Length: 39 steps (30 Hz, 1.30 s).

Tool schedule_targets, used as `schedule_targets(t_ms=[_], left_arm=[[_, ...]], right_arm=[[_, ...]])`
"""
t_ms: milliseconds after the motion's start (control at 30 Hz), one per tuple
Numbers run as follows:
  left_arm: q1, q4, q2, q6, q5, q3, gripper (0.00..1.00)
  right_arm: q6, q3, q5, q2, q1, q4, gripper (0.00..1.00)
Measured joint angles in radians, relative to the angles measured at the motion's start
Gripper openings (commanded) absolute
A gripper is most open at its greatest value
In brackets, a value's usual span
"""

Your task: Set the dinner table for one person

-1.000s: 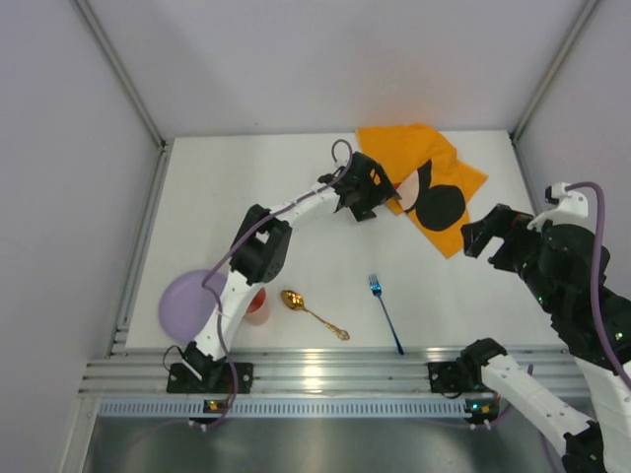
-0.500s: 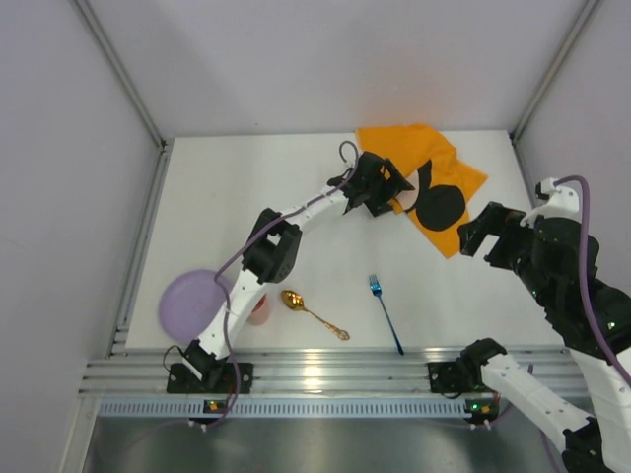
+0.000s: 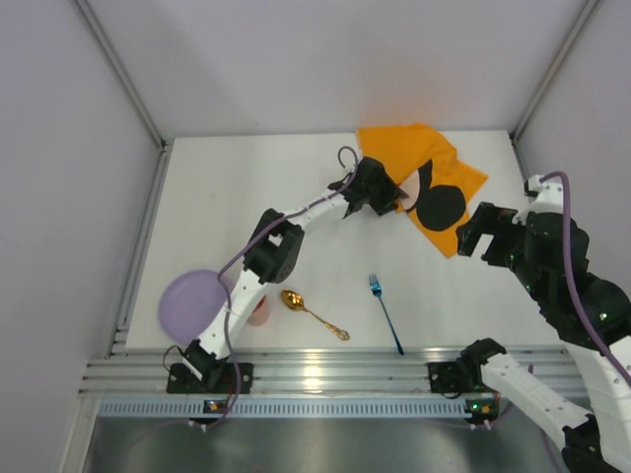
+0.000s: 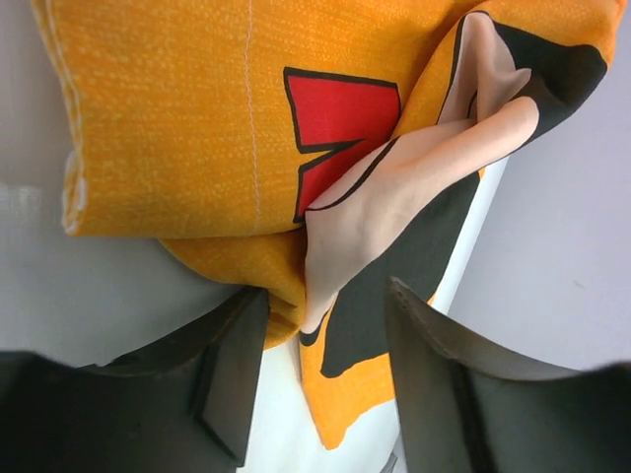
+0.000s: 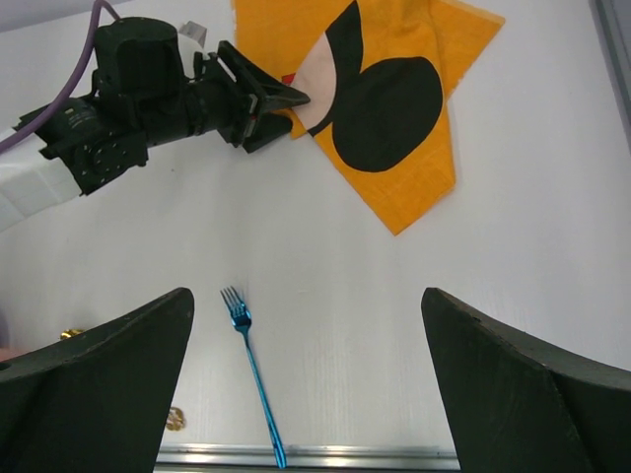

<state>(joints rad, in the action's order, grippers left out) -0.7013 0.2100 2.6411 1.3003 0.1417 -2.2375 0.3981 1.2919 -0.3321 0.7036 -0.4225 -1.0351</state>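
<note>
The white dinner table [image 3: 237, 217] holds a crumpled orange Mickey Mouse placemat [image 3: 439, 177] at the back right. My left gripper [image 3: 394, 197] is stretched out to the placemat's left edge. In the left wrist view its jaws [image 4: 325, 294] stand open on either side of a raised fold of the placemat [image 4: 197, 118], not closed on it. My right gripper [image 3: 473, 236] is open and empty, held high above the table's right side. In the right wrist view [image 5: 306, 296] it looks down on the placemat [image 5: 394, 108] and the left gripper [image 5: 286, 99].
A blue fork [image 3: 385, 313] lies near the front, also in the right wrist view [image 5: 254, 384]. A gold spoon [image 3: 314, 313] lies to its left. A purple plate [image 3: 187, 304] and a red cup [image 3: 258, 307], partly behind the left arm, are at front left. The ribbed rail [image 3: 315, 370] runs along the near edge.
My left gripper has reached further right, onto the placemat's edge, with the fold now between its jaws. My right gripper has turned slightly.
</note>
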Motion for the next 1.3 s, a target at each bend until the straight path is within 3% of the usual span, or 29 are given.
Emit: schedule_targets(t_ms=[167,433,933,1033,1100,1300], left_arm=[[0.0,-0.037,-0.038,0.0,0.001,0.084,0.46],[-0.002,-0.047,-0.146,-0.03,0.0,0.257,0.43],[-0.01,-0.03,-0.069,-0.062,0.03,0.132,0.4],[-0.012,-0.021,-0.063,-0.068,0.027,0.123,0.21],[-0.013,-0.013,-0.058,-0.073,0.027,0.124,0.03],[-0.013,-0.015,-0.055,-0.081,0.031,0.126,0.0]], right_arm=[[-0.021,-0.025,-0.003,0.0,0.0,0.001,1.0],[-0.047,-0.058,-0.004,-0.001,0.0,0.005,1.0],[-0.05,-0.075,-0.003,-0.006,0.0,0.009,1.0],[-0.049,-0.075,-0.004,-0.012,0.0,0.009,1.0],[-0.049,-0.075,-0.004,-0.014,0.0,0.009,1.0],[-0.048,-0.076,-0.005,-0.016,0.0,0.008,1.0]])
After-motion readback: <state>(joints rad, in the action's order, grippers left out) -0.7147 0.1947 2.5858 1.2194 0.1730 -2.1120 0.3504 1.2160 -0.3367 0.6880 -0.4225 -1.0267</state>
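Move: The left hand is just over the near-left edge of the orange napkin; the bit of cloth its fingers will shut on lies about 2 cm back and 2 cm below them. The napkin's middle is roughly 5 cm ahead and 6 cm to the right, and the fork some 27 cm back and 2 cm left. From the right hand, held high, that edge lies around 27 cm ahead, 10 cm left and 30 cm down. Back and to the left by about 4 cm, sinking slightly, the left hand draws away from the napkin's middle with its fingers part closed, then shifts some 2 cm back to the right. It dips about another centimetre and shuts its fingertips fully, pinching the lower layer at the napkin's near-left edge. The open right hand sinks some 2.5 cm, clear of everything. ##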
